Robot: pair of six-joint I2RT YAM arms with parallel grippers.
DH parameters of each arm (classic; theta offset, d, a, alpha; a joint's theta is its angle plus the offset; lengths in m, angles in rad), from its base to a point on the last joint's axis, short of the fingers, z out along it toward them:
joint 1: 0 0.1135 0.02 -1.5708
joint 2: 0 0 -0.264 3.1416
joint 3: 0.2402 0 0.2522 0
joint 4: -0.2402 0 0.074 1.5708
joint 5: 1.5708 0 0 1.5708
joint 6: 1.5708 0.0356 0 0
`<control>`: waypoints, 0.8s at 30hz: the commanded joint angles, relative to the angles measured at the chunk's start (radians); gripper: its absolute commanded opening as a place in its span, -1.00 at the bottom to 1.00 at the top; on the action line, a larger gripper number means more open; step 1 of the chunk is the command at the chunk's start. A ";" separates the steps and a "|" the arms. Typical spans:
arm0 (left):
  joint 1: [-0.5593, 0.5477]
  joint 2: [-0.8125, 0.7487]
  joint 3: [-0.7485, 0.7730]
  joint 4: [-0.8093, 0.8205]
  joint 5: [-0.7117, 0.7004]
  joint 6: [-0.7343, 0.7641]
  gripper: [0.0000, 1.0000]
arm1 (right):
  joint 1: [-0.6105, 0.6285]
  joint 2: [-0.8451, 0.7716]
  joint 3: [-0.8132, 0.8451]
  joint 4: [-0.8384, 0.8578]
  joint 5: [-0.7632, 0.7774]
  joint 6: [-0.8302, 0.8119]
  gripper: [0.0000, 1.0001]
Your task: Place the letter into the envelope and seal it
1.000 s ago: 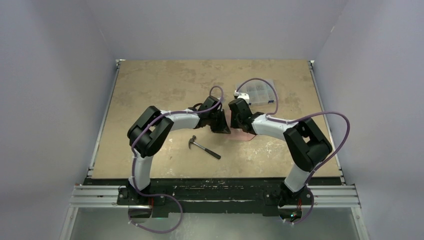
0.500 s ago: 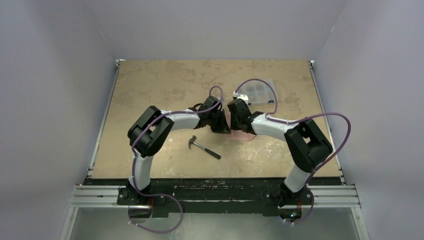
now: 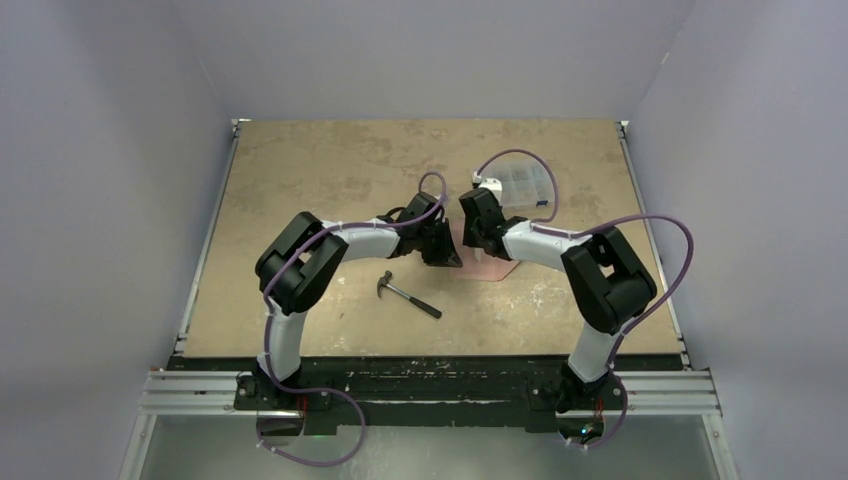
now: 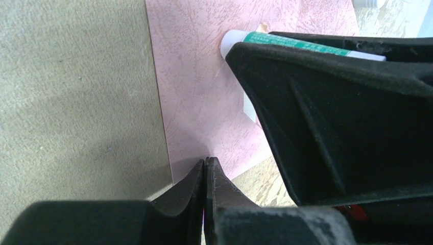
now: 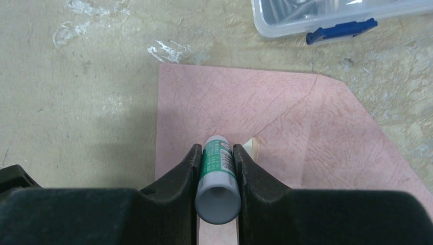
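The salmon-pink envelope lies flat on the table, mostly hidden under both wrists in the top view. A diagonal flap edge crosses it, ending at a small cream sliver beside the glue stick's tip. My right gripper is shut on a white glue stick with a green label, tip down on the envelope. The stick also shows in the left wrist view. My left gripper is shut, its tips down at the envelope's near corner. The letter is out of view.
A clear plastic parts box with a blue latch sits just beyond the envelope. A hammer lies on the table near the left arm. Both wrists crowd together at the table's middle.
The right wrist has shifted slightly toward the far side with the glue stick, uncovering more of the envelope's near edge. The left arm has not moved.
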 commanded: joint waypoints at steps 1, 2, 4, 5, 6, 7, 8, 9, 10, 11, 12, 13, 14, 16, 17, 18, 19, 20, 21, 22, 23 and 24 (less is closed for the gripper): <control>0.004 0.067 -0.033 -0.071 -0.106 0.034 -1.00 | 0.001 0.048 -0.042 -0.035 -0.053 -0.021 -1.00; 0.004 0.068 -0.033 -0.067 -0.106 0.030 -1.00 | 0.005 0.041 -0.059 -0.037 -0.066 -0.017 -1.00; 0.004 0.070 -0.031 -0.057 -0.108 0.020 -1.00 | 0.012 0.016 -0.088 -0.045 -0.086 -0.016 -1.00; 0.004 0.071 -0.032 -0.053 -0.107 0.014 -1.00 | 0.016 0.001 -0.099 -0.058 -0.092 -0.015 -1.00; 0.004 0.074 -0.030 -0.050 -0.109 0.009 -1.00 | 0.021 -0.014 -0.106 -0.072 -0.096 -0.014 -1.00; 0.004 0.077 -0.029 -0.048 -0.112 0.005 -1.00 | 0.025 -0.035 -0.113 -0.084 -0.103 -0.013 -1.00; 0.005 0.080 -0.028 -0.045 -0.112 0.000 -1.00 | 0.027 -0.049 -0.118 -0.097 -0.115 -0.015 -1.00; 0.005 0.083 -0.027 -0.042 -0.114 -0.004 -1.00 | 0.029 -0.057 -0.119 -0.113 -0.123 -0.018 -1.00; 0.004 0.083 -0.026 -0.039 -0.115 -0.008 -1.00 | 0.030 -0.065 -0.122 -0.123 -0.138 -0.024 -1.00; 0.004 0.083 -0.026 -0.037 -0.116 -0.013 -1.00 | 0.030 -0.073 -0.125 -0.132 -0.153 -0.027 -1.00; 0.004 0.084 -0.026 -0.035 -0.117 -0.015 -1.00 | 0.031 -0.082 -0.130 -0.135 -0.165 -0.031 -1.00; 0.005 0.085 -0.026 -0.035 -0.118 -0.017 -1.00 | 0.032 -0.089 -0.131 -0.144 -0.169 -0.034 -1.00; 0.005 0.086 -0.027 -0.035 -0.117 -0.017 -1.00 | 0.033 -0.093 -0.130 -0.160 -0.162 -0.034 -1.00; 0.004 0.086 -0.028 -0.036 -0.117 -0.016 -1.00 | 0.033 -0.110 -0.131 -0.187 -0.147 -0.033 -1.00; 0.004 0.085 -0.031 -0.035 -0.119 -0.017 -1.00 | 0.033 -0.120 -0.131 -0.198 -0.141 -0.031 -1.00; 0.004 0.084 -0.031 -0.035 -0.119 -0.017 -1.00 | 0.034 -0.126 -0.128 -0.211 -0.139 -0.026 -1.00; 0.005 0.083 -0.033 -0.035 -0.120 -0.018 -1.00 | 0.033 -0.129 -0.125 -0.225 -0.129 -0.024 -1.00; 0.004 0.083 -0.033 -0.035 -0.120 -0.018 -1.00 | 0.033 -0.129 -0.124 -0.227 -0.123 -0.023 -1.00; 0.005 0.083 -0.033 -0.035 -0.120 -0.018 -1.00 | 0.034 -0.123 -0.123 -0.227 -0.127 -0.021 -1.00; 0.005 0.084 -0.034 -0.035 -0.120 -0.018 -1.00 | 0.033 -0.116 -0.121 -0.225 -0.132 -0.022 -1.00; 0.004 0.083 -0.035 -0.035 -0.119 -0.016 -1.00 | 0.033 -0.104 -0.116 -0.219 -0.121 -0.023 -1.00; 0.004 0.083 -0.036 -0.034 -0.119 -0.015 -1.00 | 0.032 -0.092 -0.115 -0.205 -0.112 -0.024 -1.00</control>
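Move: The right hand grips the glue stick over the envelope, whose middle lies about 1 cm back, 2 cm to the right and 3 cm below it; the exposed letter strip is roughly 2 cm back and 1 cm right. The parts box sits some 18 cm ahead and 8 cm right, the hammer about 14 cm back and 12 cm left. From the left fingertips, at the envelope's near-left corner, the envelope's middle is about 4 cm ahead and 4 cm right. The right hand, still gripping the glue stick, keeps its height and draws the tip back some 5 cm along the envelope just left of the exposed letter strip, towards the left fingertips, while the wrist turns about 5 to 10 degrees counter-clockwise and tips a little further down. The left hand keeps its shut fingertips pressed on the envelope's near-left corner as a hold-down, creeping only about half a centimetre right and forward. ##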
